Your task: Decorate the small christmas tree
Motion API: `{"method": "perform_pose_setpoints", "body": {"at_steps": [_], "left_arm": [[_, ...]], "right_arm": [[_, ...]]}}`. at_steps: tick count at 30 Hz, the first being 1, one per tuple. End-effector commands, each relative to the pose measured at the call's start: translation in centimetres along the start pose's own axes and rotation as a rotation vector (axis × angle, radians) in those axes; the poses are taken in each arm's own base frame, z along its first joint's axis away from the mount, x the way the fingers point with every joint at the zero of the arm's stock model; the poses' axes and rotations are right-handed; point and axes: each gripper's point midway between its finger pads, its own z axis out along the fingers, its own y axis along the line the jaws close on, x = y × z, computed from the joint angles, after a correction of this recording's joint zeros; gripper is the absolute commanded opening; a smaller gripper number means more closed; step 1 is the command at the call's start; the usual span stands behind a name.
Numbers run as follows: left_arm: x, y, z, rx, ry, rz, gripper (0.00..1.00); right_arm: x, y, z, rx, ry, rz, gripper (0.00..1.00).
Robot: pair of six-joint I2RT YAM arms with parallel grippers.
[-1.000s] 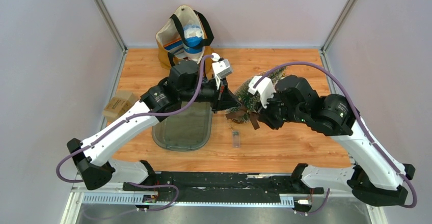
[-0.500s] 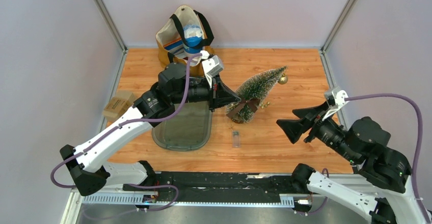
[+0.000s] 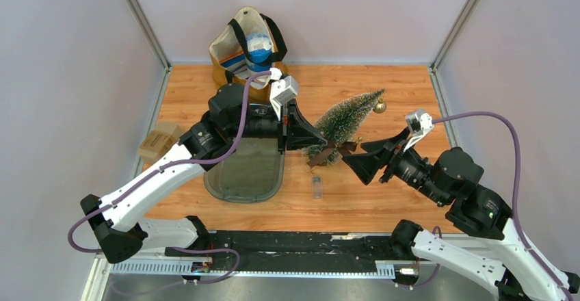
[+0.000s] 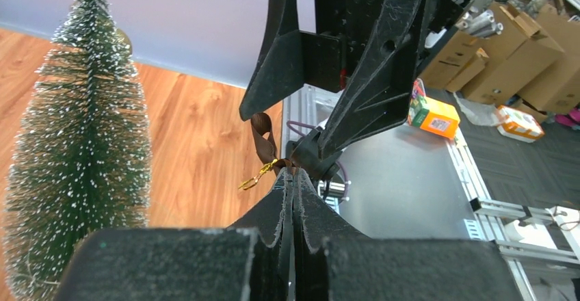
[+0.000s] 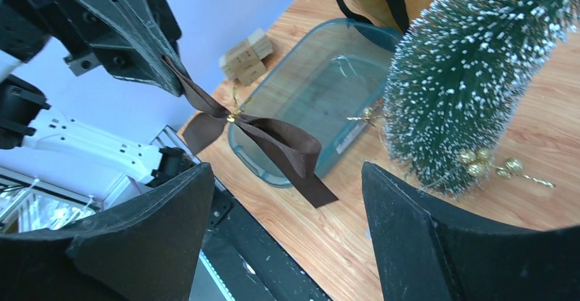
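The small christmas tree (image 3: 349,118) lies on the wooden table with its tip to the far right and a gold ball (image 3: 379,107) at that tip. It also shows in the left wrist view (image 4: 82,144) and the right wrist view (image 5: 472,75). My left gripper (image 3: 320,140) is shut on one tail of a brown ribbon bow (image 5: 270,137), holding it high above the table by the tree's base. My right gripper (image 3: 357,164) stands open, its fingers (image 5: 417,232) spread wide, facing the bow from the right without touching it.
A clear tray (image 3: 246,171) lies left of the bow. A tan bag (image 3: 246,48) stands at the back, and a cardboard box (image 3: 159,142) sits at the left edge. A small clear item (image 3: 316,186) lies near the front. Gold beads (image 5: 492,164) lie by the tree's base.
My right gripper let go near the tree, swung away to the right while opening wide, then came back toward the bow. The left gripper kept hold of the bow and held it up in the air.
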Motion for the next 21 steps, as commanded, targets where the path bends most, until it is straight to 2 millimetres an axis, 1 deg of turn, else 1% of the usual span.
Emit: {"method": "perform_pose_setpoints", "body": {"at_steps": [1, 2, 3, 4, 6, 8, 10, 11, 13, 18, 21], "left_arm": [[-1.7, -2.5, -0.4, 0.095, -0.063, 0.035, 0.0], [-1.6, -2.6, -0.4, 0.099, -0.063, 0.025, 0.0], [-1.6, -2.5, -0.4, 0.1, -0.061, 0.021, 0.0], [-1.9, -2.5, -0.4, 0.103, -0.078, 0.035, 0.0], [-2.1, -2.7, -0.3, 0.111, -0.081, 0.038, 0.0], [-2.2, -2.7, -0.2, 0.116, -0.082, 0.036, 0.0], [-2.2, -2.7, -0.2, 0.114, -0.084, 0.037, 0.0], [-2.1, -2.6, -0.2, 0.112, -0.083, 0.035, 0.0], [-2.1, -2.6, -0.3, 0.108, -0.083, 0.037, 0.0], [-1.9, -2.3, -0.3, 0.087, -0.085, 0.034, 0.0], [-1.6, -2.0, -0.1, 0.083, -0.078, 0.027, 0.0]], "right_arm": [[-2.1, 2.3, 0.1, -0.109, -0.084, 0.019, 0.82], [-2.2, 2.4, 0.1, -0.117, -0.089, 0.019, 0.82], [-2.1, 3.1, -0.1, -0.154, -0.08, 0.011, 0.81], [-2.1, 3.4, -0.2, -0.173, -0.079, 0.004, 0.81], [-2.0, 3.6, -0.1, -0.184, -0.072, 0.0, 0.78], [-2.0, 3.9, -0.1, -0.203, -0.072, -0.009, 0.72], [-2.0, 4.0, -0.1, -0.21, -0.069, -0.011, 0.67], [-1.9, 3.9, -0.1, -0.207, -0.069, -0.014, 0.62], [-2.0, 3.9, -0.3, -0.209, -0.08, -0.019, 0.57], [-2.3, 3.5, -0.6, -0.194, -0.108, -0.021, 0.32], [-2.6, 3.3, -0.8, -0.186, -0.124, -0.019, 0.14]]}}
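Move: The brown ribbon bow already hangs from the left fingertips, its middle about 2 cm right of and 2 cm below them. From the right hand, its middle is roughly 4 cm left, level fore and aft, and 2 cm higher, with the free loop between the open fingers. From the right hand, the tree's middle is about 12 cm ahead, 1 cm left and 15 cm lower; the clear tube on the table is 6 cm left, 1 cm ahead and far below. Keep the left gripper shut on the bow and nearly still, easing it only about a centimetre up and back. Bring the right gripper about 3 cm up, back and to the left, turning it some 10 degrees counter-clockwise, and from early on close its wide-open fingers most of the way around the bow's free loop, so that they pinch the ribbon. ##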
